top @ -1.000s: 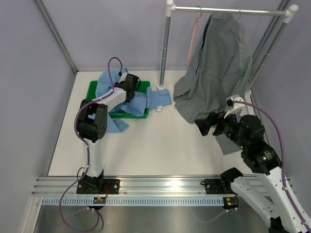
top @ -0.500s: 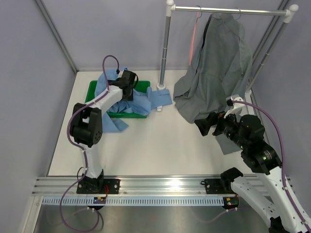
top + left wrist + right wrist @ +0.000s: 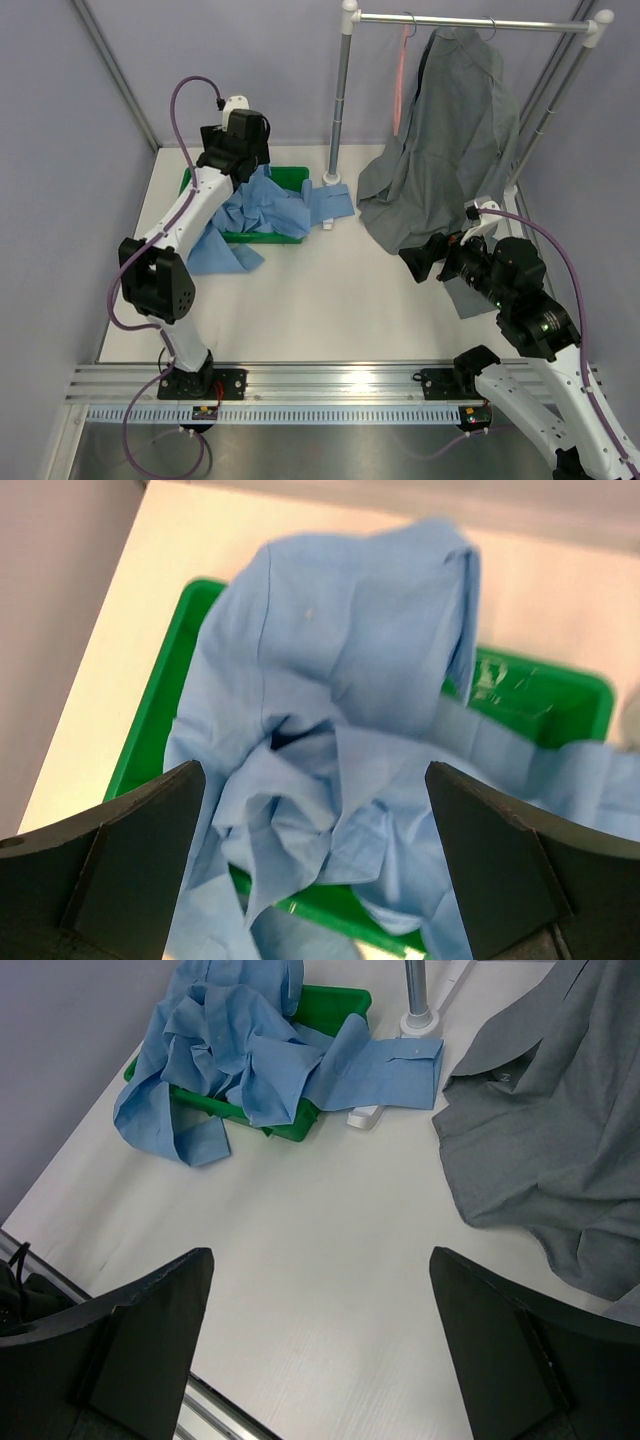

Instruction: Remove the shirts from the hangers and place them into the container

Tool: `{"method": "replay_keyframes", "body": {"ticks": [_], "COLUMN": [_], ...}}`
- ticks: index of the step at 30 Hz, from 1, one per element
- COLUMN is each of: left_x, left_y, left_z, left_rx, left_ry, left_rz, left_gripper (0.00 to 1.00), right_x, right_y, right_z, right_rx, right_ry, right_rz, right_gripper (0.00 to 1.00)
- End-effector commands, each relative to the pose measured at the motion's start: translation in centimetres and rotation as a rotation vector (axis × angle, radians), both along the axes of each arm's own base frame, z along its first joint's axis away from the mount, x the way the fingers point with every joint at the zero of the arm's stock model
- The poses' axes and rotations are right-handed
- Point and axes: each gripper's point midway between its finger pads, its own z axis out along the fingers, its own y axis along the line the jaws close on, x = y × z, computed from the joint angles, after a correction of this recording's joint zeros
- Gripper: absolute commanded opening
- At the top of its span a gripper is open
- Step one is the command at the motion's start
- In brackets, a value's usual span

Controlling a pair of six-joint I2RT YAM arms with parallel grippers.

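The light blue shirt [image 3: 262,208] lies crumpled in the green container [image 3: 292,178], and its sleeves spill over the front and right rim onto the table. My left gripper [image 3: 243,155] hangs above the container's back edge, open and holding nothing. In the left wrist view, the blue shirt [image 3: 340,730] and container [image 3: 540,695] lie below the left gripper [image 3: 312,770]. The slate grey shirt [image 3: 450,150] hangs from the rack, its hem on the table. A pink hanger [image 3: 402,85] hangs bare beside it. My right gripper [image 3: 415,262] is open over bare table [image 3: 320,1255].
A white-and-metal rack [image 3: 470,20] stands at the back right, its left pole [image 3: 340,100] rising just right of the container. A small white object [image 3: 365,1117] lies by the pole's foot [image 3: 418,1022]. Purple walls close in the back and the left.
My left gripper opened, let go of the light blue shirt, and rose almost straight up off the container. The shirt has settled in the container. The right arm has not moved.
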Motion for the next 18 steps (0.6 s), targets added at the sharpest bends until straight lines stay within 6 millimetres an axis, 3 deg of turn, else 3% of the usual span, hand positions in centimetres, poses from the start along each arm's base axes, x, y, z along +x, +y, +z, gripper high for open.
{"method": "replay_keyframes", "body": {"ticks": [1, 2, 3, 5, 6, 8, 9, 11, 17, 18], "left_x": [3.7, 4.9, 5.8, 7.3, 8.3, 9.8, 10.8, 11.9, 14.3, 14.4], "left_y": [-0.4, -0.7, -1.0, -1.5, -1.8, -2.3, -2.5, -2.8, -2.4, -2.2], "left_z": [4.2, 3.3, 4.2, 4.1, 2.5, 2.7, 0.9, 1.0, -4.5, -4.5], "left_rx": [-0.048, -0.045, -0.053, -0.055, -0.047, -0.054, -0.043, -0.048, -0.051, -0.052], "left_ry": [-0.182, -0.179, -0.208, -0.231, -0.21, -0.231, -0.205, -0.228, -0.181, -0.186], "left_rz": [0.043, 0.044, 0.043, 0.041, 0.04, 0.033, 0.033, 0.035, 0.06, 0.063], "left_gripper": [0.99, 0.99, 0.99, 0.99, 0.99, 0.99, 0.99, 0.99, 0.96, 0.95], "right_x": [-0.1, 0.0, 0.0, 0.0, 0.0, 0.1, 0.2, 0.3, 0.5, 0.4], "right_y": [0.7, 0.7, 0.7, 0.7, 0.7, 0.8, 0.8, 1.0, 1.4, 1.4], "right_z": [0.9, 0.9, 0.9, 0.8, 0.7, 0.6, 0.5, 0.3, -0.2, -0.2], "right_rx": [0.029, 0.027, 0.028, 0.027, 0.025, 0.023, 0.022, 0.018, 0.014, 0.014], "right_ry": [-0.025, -0.022, -0.024, -0.021, -0.017, -0.013, -0.008, 0.0, 0.018, 0.019], "right_rz": [0.033, 0.033, 0.033, 0.036, 0.035, 0.033, 0.036, 0.041, 0.057, 0.062], "right_gripper": [0.99, 1.0, 1.0, 0.99, 0.99, 0.99, 0.99, 0.99, 0.99, 0.99]}}
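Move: The end of the blue shirt that hangs over the container's far rim lies about 14 cm ahead of the left hand, level with it sideways, and some 17 cm lower. The container's middle is 2 cm ahead and 20 cm below. The shirt's sleeve spilling past the right rim is 3 cm ahead and 25 cm right, 21 cm down. From the right hand, the far-rim end is about 40 cm ahead, 43 cm left and 23 cm below. Towards the shirt end at the container's far rim: the wide-open left hand swings forward about 12 cm over the heaped shirt, drifting slightly right. It rises a couple of centimetres, then sinks about 10 cm from that high point, the wrist tipping briefly up and then partly back. The fingers stay open, with no touch to be seen. ##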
